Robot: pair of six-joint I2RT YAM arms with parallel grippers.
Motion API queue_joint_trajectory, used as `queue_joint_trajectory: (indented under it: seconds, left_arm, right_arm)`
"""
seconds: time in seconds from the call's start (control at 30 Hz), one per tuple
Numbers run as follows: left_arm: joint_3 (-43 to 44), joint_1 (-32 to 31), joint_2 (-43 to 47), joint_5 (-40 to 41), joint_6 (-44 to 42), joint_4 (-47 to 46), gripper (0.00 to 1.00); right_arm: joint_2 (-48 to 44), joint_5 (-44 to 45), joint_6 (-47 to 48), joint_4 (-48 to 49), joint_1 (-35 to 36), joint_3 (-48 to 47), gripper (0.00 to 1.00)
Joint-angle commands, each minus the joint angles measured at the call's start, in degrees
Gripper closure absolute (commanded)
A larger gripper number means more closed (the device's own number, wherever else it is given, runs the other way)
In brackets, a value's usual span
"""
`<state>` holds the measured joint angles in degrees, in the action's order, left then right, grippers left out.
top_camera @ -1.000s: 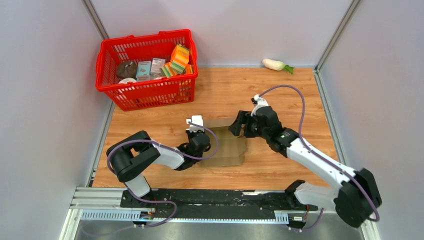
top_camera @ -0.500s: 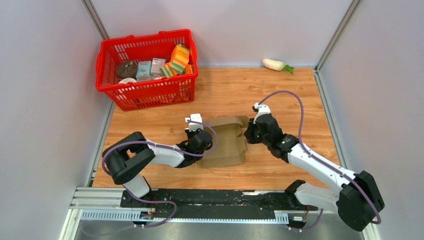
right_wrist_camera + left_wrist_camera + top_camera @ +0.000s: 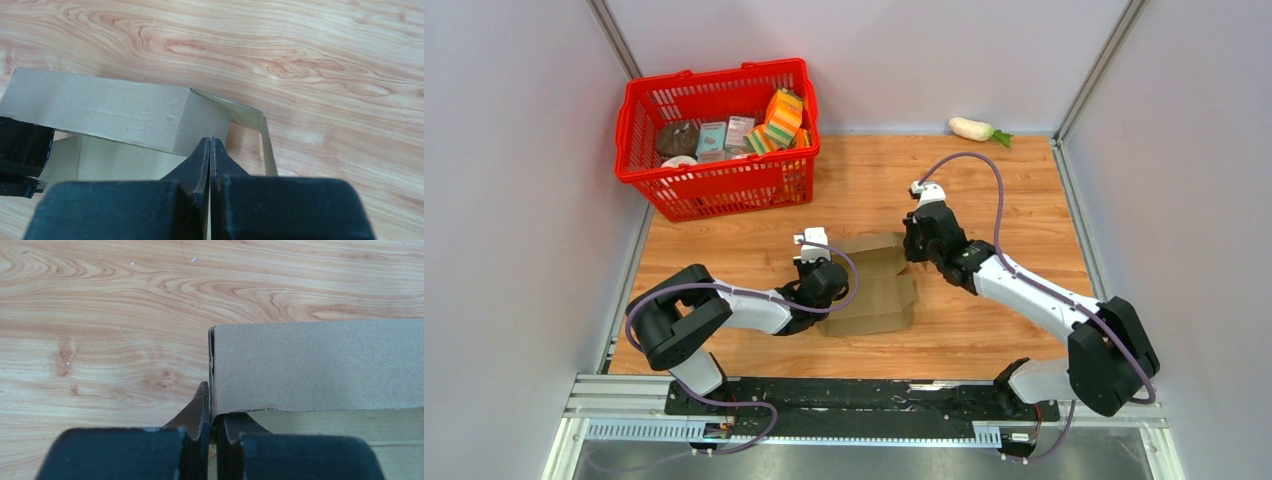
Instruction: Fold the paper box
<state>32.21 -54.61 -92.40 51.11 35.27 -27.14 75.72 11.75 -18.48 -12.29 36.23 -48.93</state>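
Observation:
The paper box [image 3: 874, 290] is plain brown cardboard, half raised, lying on the wooden table between the two arms. My left gripper [image 3: 828, 268] is shut on the box's left wall; in the left wrist view its tips [image 3: 212, 410] pinch the thin cardboard edge beside the upright far wall [image 3: 320, 365]. My right gripper [image 3: 909, 254] is shut with nothing between its fingers. In the right wrist view its tips [image 3: 210, 143] hover above the box's right end [image 3: 202, 125], next to a loose side flap [image 3: 255, 120].
A red shopping basket [image 3: 724, 190] with several packaged groceries stands at the back left. A white radish [image 3: 974, 128] lies at the far edge by the back wall. Enclosure walls close in both sides. Bare wood stretches to the right of the box.
My right gripper went from open to shut and turned and moved slightly farther back, up to the box's right end. The left gripper kept its grip and barely moved.

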Motion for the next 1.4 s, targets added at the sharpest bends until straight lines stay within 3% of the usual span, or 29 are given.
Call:
queue_joint_trajectory:
  seconds: [0.0, 0.1, 0.3, 0.5, 0.73, 1.13, 1.37]
  left_arm:
    - [-1.0, 0.2, -0.1, -2.3, -0.2, 5.9, 1.00]
    - [-0.9, 0.2, 0.0, -2.6, -0.2, 5.9, 1.00]
    - [-0.9, 0.2, 0.0, -3.4, 0.4, 5.9, 1.00]
    - [-1.7, 0.2, 0.2, -3.0, 1.4, 5.8, 1.00]
    - [-1.4, 0.2, -0.3, -3.1, 1.9, 5.7, 1.00]
    - [-0.7, 0.2, -0.4, -3.4, 2.8, 7.1, 1.00]
    - [-0.3, 0.2, -0.9, -3.5, 2.7, 7.4, 1.00]
  right_arm:
    - [2.6, -4.6, -0.8, 5.2, 0.0, -0.5, 1.00]
    - [1.0, -13.3, -5.2, 18.0, -0.3, 4.6, 1.00]
    - [3.8, -22.0, -7.8, 26.7, -2.7, 7.4, 1.00]
    - [-1.1, -9.8, -3.5, 13.8, -2.2, 9.6, 1.00]
    - [-2.9, -0.5, -3.2, 11.1, -1.9, 13.0, 1.00]
    - [7.9, -7.2, -4.9, 20.4, -0.8, 9.7, 1.00]
    - [9.3, -4.7, -5.0, 23.2, 1.7, 8.5, 1.00]
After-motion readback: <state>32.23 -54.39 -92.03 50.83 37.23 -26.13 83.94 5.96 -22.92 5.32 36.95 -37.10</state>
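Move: The box's far right corner, with a small tab bent back from the far wall, lies about 7 cm below the right hand, some 3 cm to its left and about 1 cm ahead. A loose side flap stands about 4 cm to that hand's right and 1 cm ahead, also about 7 cm down. The middle of the far wall is roughly 10 cm to its left and 2 cm ahead. From the left hand, that corner is about 15 cm to the right, level ahead and a centimetre lower. The box's far left corner stays pinched in the still left hand. The right hand, fingers shut throughout, first swings about 4 cm left while dipping 2 cm, comes back some 5 cm to the right and a little towards its base, then drops about 6 cm into the gap between the corner tab and the side flap. It ends easing 3 cm left towards the tab, fingertips tipped slightly further down; contact can't be made out. ##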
